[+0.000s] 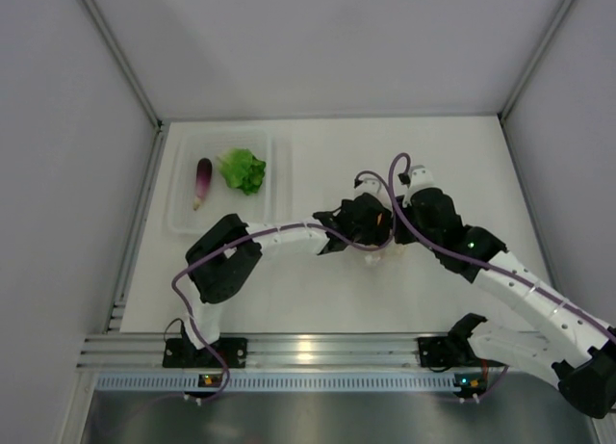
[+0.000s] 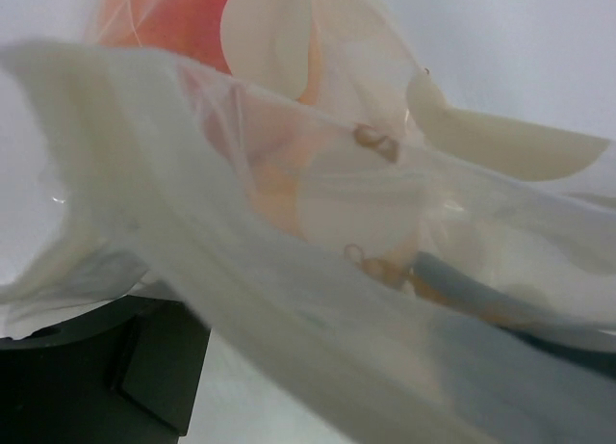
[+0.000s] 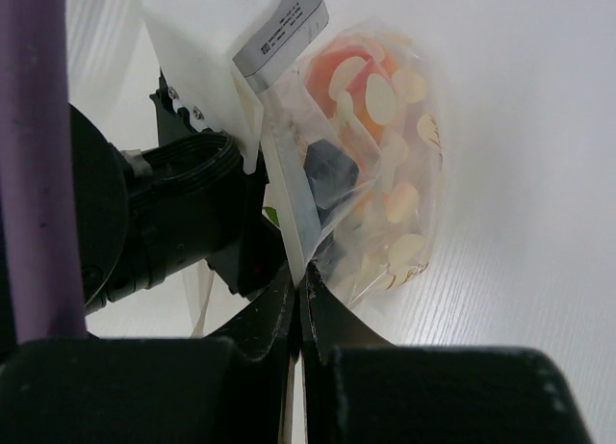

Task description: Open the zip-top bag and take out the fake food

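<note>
The zip-top bag point(image 3: 409, 208), clear with white dots, hangs upright off the table, and my right gripper point(image 3: 300, 282) is shut on its top strip. An orange-yellow fruit point(image 3: 351, 78) of the fake food sits inside it. My left gripper point(image 1: 377, 238) stands open at the bag's mouth, and one dark finger point(image 3: 332, 169) shows inside the pouch beside the fruit. In the left wrist view the bag film point(image 2: 318, 222) drapes across the jaws, with the fruit point(image 2: 173, 20) beyond it. The purple eggplant point(image 1: 202, 179) and green lettuce point(image 1: 243, 170) lie in the tray. The two arms meet mid-table, right gripper point(image 1: 397, 234) against the bag point(image 1: 377, 256).
A rigid clear tray point(image 1: 183, 221) stands at the back left near the left wall. Both arms cross the middle of the white table. A metal rail point(image 1: 308, 350) runs along the near edge.
</note>
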You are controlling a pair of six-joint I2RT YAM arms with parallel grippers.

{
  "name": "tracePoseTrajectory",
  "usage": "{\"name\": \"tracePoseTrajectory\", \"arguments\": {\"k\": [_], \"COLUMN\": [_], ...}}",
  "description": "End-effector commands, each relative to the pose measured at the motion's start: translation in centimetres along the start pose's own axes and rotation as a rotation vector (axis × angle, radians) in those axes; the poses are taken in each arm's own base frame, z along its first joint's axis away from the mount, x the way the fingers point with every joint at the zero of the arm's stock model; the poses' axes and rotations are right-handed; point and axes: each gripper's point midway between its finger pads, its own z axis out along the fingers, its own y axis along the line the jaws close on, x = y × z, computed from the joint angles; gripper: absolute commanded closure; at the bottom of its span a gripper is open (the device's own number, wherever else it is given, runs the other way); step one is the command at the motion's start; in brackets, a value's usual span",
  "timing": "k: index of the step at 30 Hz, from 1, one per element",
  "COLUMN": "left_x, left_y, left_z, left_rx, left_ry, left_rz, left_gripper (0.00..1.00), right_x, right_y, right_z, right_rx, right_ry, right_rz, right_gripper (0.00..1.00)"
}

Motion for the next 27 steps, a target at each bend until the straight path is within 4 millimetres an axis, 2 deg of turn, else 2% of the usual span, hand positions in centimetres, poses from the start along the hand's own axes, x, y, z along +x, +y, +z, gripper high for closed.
{"name": "tracePoseTrajectory", "arguments": {"k": [1,5,7,10,21,23,24,25,27], "left_x": [1.5,1.9,1.9,2.2,3.2,3.1,3.1,3.1,3.0], "left_y": [0.6,0.7,0.6,0.4,1.0,1.0,1.0,1.0,1.0], "left_z": [1.9,2.3,2.4,2.6,3.3,3.4,3.5,3.5,3.5], "left_rx": [-0.024,-0.025,-0.024,-0.014,-0.034,-0.036,-0.037,-0.036,-0.036], "left_ry": [0.043,0.056,0.054,0.066,0.088,0.087,0.085,0.083,0.084], "left_rz": [0.009,0.004,0.007,0.017,0.022,0.024,0.025,0.025,0.022], "left_gripper": [0.14,0.2,0.2,0.13,0.16,0.19,0.24,0.39,0.54], "right_x": [-1.8,-1.6,-1.7,-1.5,-1.6,-1.5,-1.5,-1.4,-1.4], "right_y": [1.3,1.1,1.1,1.2,1.2,1.2,1.1,1.1,0.9], "right_z": [-0.9,-0.7,-0.7,-0.5,-0.4,-0.3,-0.3,-0.3,-0.3], "right_rx": [-0.059,-0.051,-0.045,-0.049,-0.049,-0.047,-0.044,-0.044,-0.036], "right_ry": [-0.057,-0.05,-0.053,-0.044,-0.044,-0.042,-0.041,-0.039,-0.042], "right_rz": [-0.003,-0.003,-0.003,-0.003,0.0,-0.003,-0.003,-0.004,-0.003], "right_gripper": [1.0,1.0,1.0,1.0,1.0,1.0,1.0,1.0,1.0]}}
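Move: The left hand, open and already inside the bag, has the yellow-orange fake fruit about 3 cm to its right, roughly 1 cm ahead and 2 cm below. The red fruit lies some 7 cm ahead of that hand, 1 cm right and 2 cm below; the pinched bag rim is 4 cm back, straight in line and 11 cm above. From the right hand, the yellow-orange fruit is about 6 cm ahead, 1 cm right and 14 cm below. Rightward and slightly down, the left hand eases about 2 cm deeper into the bag towards the yellow-orange fruit, its fingers staying wide apart until, at the very end, they start closing around the fruit and the grip effort climbs steeply. The right hand stays almost in place, shut on the bag's rim, keeping the mouth up. ##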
